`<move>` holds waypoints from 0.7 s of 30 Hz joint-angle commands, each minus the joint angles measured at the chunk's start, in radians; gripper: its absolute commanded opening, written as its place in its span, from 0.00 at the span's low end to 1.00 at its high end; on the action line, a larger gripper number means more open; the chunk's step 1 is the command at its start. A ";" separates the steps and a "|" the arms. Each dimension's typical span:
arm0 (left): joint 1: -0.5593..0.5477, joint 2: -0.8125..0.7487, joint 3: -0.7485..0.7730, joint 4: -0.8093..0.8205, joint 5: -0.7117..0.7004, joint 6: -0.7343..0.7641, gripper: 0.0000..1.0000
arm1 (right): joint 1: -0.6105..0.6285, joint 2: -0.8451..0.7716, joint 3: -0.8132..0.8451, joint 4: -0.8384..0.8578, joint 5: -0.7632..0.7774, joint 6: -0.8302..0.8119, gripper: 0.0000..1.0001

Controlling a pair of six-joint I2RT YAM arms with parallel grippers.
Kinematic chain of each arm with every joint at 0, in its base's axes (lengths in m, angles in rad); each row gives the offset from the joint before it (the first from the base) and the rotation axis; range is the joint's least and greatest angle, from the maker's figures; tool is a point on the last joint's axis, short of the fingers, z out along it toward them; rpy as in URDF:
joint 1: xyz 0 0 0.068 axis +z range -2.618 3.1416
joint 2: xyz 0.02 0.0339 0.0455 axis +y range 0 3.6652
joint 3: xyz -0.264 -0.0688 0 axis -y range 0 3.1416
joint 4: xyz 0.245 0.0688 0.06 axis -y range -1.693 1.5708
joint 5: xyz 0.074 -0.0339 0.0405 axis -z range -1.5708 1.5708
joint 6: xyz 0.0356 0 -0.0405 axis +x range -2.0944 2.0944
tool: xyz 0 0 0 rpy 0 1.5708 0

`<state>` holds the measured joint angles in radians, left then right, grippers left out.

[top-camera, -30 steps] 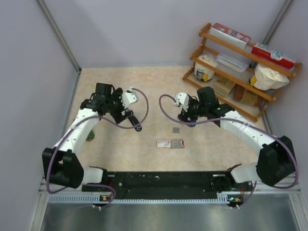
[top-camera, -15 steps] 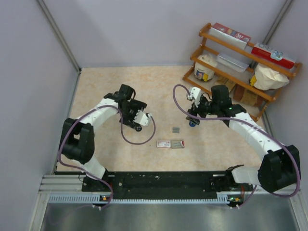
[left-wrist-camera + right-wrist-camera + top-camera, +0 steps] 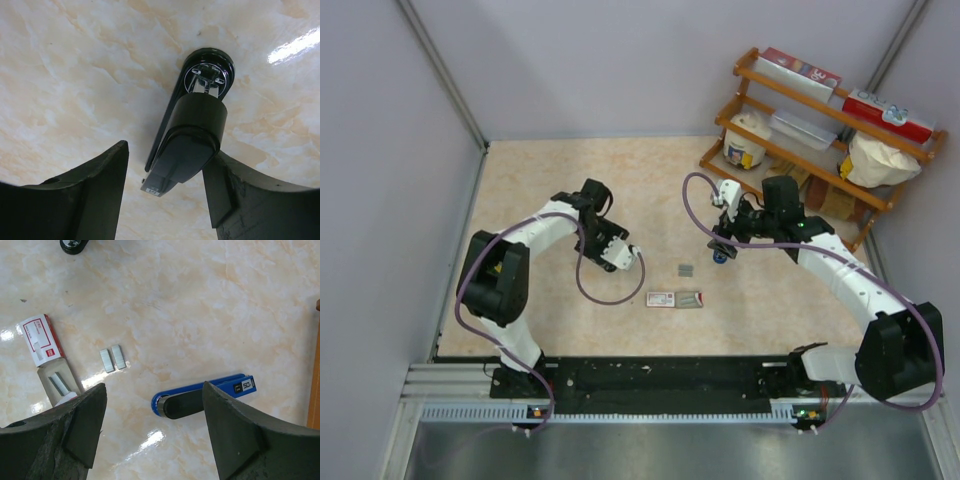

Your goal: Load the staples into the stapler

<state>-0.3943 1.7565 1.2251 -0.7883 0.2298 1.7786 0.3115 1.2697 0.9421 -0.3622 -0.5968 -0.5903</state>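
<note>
A black stapler point(image 3: 192, 135) lies on the marbled table, its near end between the fingers of my left gripper point(image 3: 165, 152). The right finger point(image 3: 225, 190) touches its side, and a gap remains at the left finger point(image 3: 100, 185). From above, the left gripper point(image 3: 605, 240) covers this stapler. My right gripper point(image 3: 154, 387) hovers open over a blue stapler point(image 3: 200, 396), which shows as a blue tip point(image 3: 720, 253) from above. Two loose strips of staples point(image 3: 113, 359) lie left of it. Their white box with red print point(image 3: 40, 340) lies open, with more strips in its tray point(image 3: 60, 382).
A wooden shelf point(image 3: 820, 130) with tubs, boxes and bags stands at the back right, close behind the right arm. Grey walls close in the table on the left and at the back. The staple strips point(image 3: 686, 270) and box point(image 3: 675, 299) lie between the two arms.
My left arm has swung right and come down over the black stapler, and its jaws have narrowed around it. The right arm shifted slightly right, staying open.
</note>
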 commanded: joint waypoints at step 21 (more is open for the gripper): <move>-0.038 -0.026 -0.056 0.106 0.068 -0.140 0.00 | -0.008 0.000 -0.015 0.019 -0.096 -0.003 0.75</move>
<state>-0.4168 1.7767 1.1725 -0.7181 0.2218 1.7035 0.3111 1.2701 0.9405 -0.3614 -0.6224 -0.5903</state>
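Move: The black stapler is practically under my open left hand, its middle about 1 cm back and 3 cm below, its round front end pointing to my right and back. From that hand the two loose staple strips lie some 21 cm to the right and 5 cm back, and the staple box sleeve about 16 cm right and 12 cm back. From my right hand the black stapler lies about 28 cm to the left, 4 cm ahead and 14 cm below. I sink my left hand about 2 cm straddling the black stapler, easing back a little as I go. Near the bottom I close the half-open fingers from both sides until they pinch its body, then hold there with the wrist all but unturned. ##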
